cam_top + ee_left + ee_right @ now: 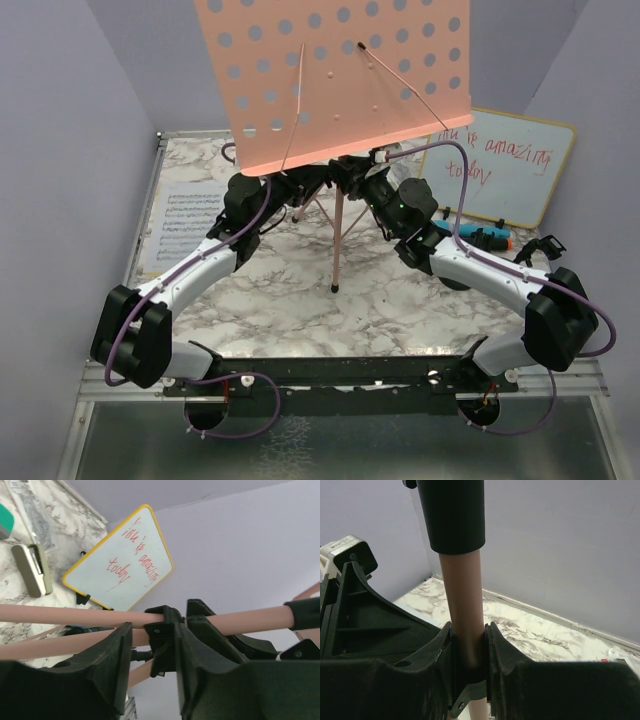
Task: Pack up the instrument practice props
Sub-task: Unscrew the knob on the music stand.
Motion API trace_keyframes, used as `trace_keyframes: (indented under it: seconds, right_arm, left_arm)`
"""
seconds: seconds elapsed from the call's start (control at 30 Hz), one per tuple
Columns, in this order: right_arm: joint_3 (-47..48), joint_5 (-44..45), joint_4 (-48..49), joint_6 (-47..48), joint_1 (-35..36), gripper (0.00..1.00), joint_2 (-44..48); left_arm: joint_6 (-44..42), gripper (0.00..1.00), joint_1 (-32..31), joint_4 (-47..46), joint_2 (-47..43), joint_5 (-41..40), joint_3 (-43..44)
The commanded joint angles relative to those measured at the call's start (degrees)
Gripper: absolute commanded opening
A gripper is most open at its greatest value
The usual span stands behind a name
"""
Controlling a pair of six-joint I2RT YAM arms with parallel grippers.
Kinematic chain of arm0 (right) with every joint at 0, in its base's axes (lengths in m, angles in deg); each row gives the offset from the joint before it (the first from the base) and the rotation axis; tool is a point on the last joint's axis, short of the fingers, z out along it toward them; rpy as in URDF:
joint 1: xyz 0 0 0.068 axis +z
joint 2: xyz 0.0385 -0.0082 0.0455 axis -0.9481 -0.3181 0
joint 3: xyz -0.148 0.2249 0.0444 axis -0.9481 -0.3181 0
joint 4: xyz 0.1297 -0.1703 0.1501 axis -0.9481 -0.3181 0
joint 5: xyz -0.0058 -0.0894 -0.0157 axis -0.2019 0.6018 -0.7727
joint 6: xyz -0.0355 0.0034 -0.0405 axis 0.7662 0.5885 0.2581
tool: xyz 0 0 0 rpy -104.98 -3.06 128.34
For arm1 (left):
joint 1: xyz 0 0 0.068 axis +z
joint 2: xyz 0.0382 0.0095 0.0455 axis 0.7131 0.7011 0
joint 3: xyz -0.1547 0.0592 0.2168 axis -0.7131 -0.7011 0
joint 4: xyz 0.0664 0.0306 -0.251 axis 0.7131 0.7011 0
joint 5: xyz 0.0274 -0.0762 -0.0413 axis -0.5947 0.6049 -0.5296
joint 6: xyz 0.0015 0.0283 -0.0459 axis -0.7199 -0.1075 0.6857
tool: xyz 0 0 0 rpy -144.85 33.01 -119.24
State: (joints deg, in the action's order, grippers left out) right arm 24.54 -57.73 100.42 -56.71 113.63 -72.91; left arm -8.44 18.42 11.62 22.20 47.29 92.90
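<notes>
The pink perforated music rack [335,75] stands on its tripod in the middle of the table, its pole [338,240] upright. My right gripper [360,175] [468,630] is shut on the pink pole [462,595], just under a black sleeve [452,515]. My left gripper [300,188] [152,630] is open around a black collar [162,640] on the pole [60,615]; one finger touches the collar and a gap shows at the other. Sheet-music pages [185,225] lie flat at the left. A blue microphone [490,238] lies beside my right arm.
A yellow-framed whiteboard [500,165] [125,560] with red writing leans at the back right. A small stapler [32,570] and a green eraser [5,522] lie on the marble top. Purple walls close in the sides and back.
</notes>
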Motion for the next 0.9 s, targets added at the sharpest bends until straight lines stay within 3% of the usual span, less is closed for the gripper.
trace_keyframes:
  seconds: [0.0, 0.07, 0.17, 0.6, 0.87]
  right_arm:
    - [-0.4, 4.0, -8.2, -2.1, -1.0, 0.00, -1.5]
    - [-0.5, 4.0, -8.2, -2.2, -1.0, 0.00, -1.4]
    - [-0.7, 4.1, -8.1, -2.1, -1.0, 0.00, -1.3]
    - [-1.2, 5.4, -8.1, -3.8, -1.0, 0.00, -0.3]
    - [-0.8, 6.0, -9.3, -4.1, -1.0, 0.00, -0.3]
  left_arm:
    - [-1.7, 0.35, -0.1, 1.5, 0.8, 2.7, 0.9]
    - [-1.4, 0.24, -0.2, 1.5, 0.8, 2.9, 0.8]
    - [0.9, 0.01, -0.2, 1.5, 0.1, 2.5, -0.1]
    - [23.8, 0.00, -0.8, -0.6, -2.9, 0.7, -5.1]
    - [25.2, 0.00, -0.8, -0.4, -2.8, -2.0, -8.7]
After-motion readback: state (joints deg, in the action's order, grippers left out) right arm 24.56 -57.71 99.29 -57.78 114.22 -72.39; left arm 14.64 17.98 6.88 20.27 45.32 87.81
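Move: The knob of the music stand is practically between the left hand's open fingers, about 1 cm ahead, 1 cm to the right and 1 cm above. The pole, where the right hand pinches it, is some 3 cm to the right, 1 cm farther out and 3 cm above the left hand; the black sleeve on the pole sits about 10 cm above, 3 cm right and 1 cm ahead. From the right hand the knob lies about 2 cm left and 2 cm below, level with it fore and aft. Rising about 1 cm, the left hand shuts its half-open fingers almost fully at the knob, then rolls some 25 degrees about its own pointing line, counter-clockwise as seen from behind the hand, with the fingers staying shut while it eases back about 1 cm. The right hand keeps its pinch on the pole and steadies the stand nearly in place. ##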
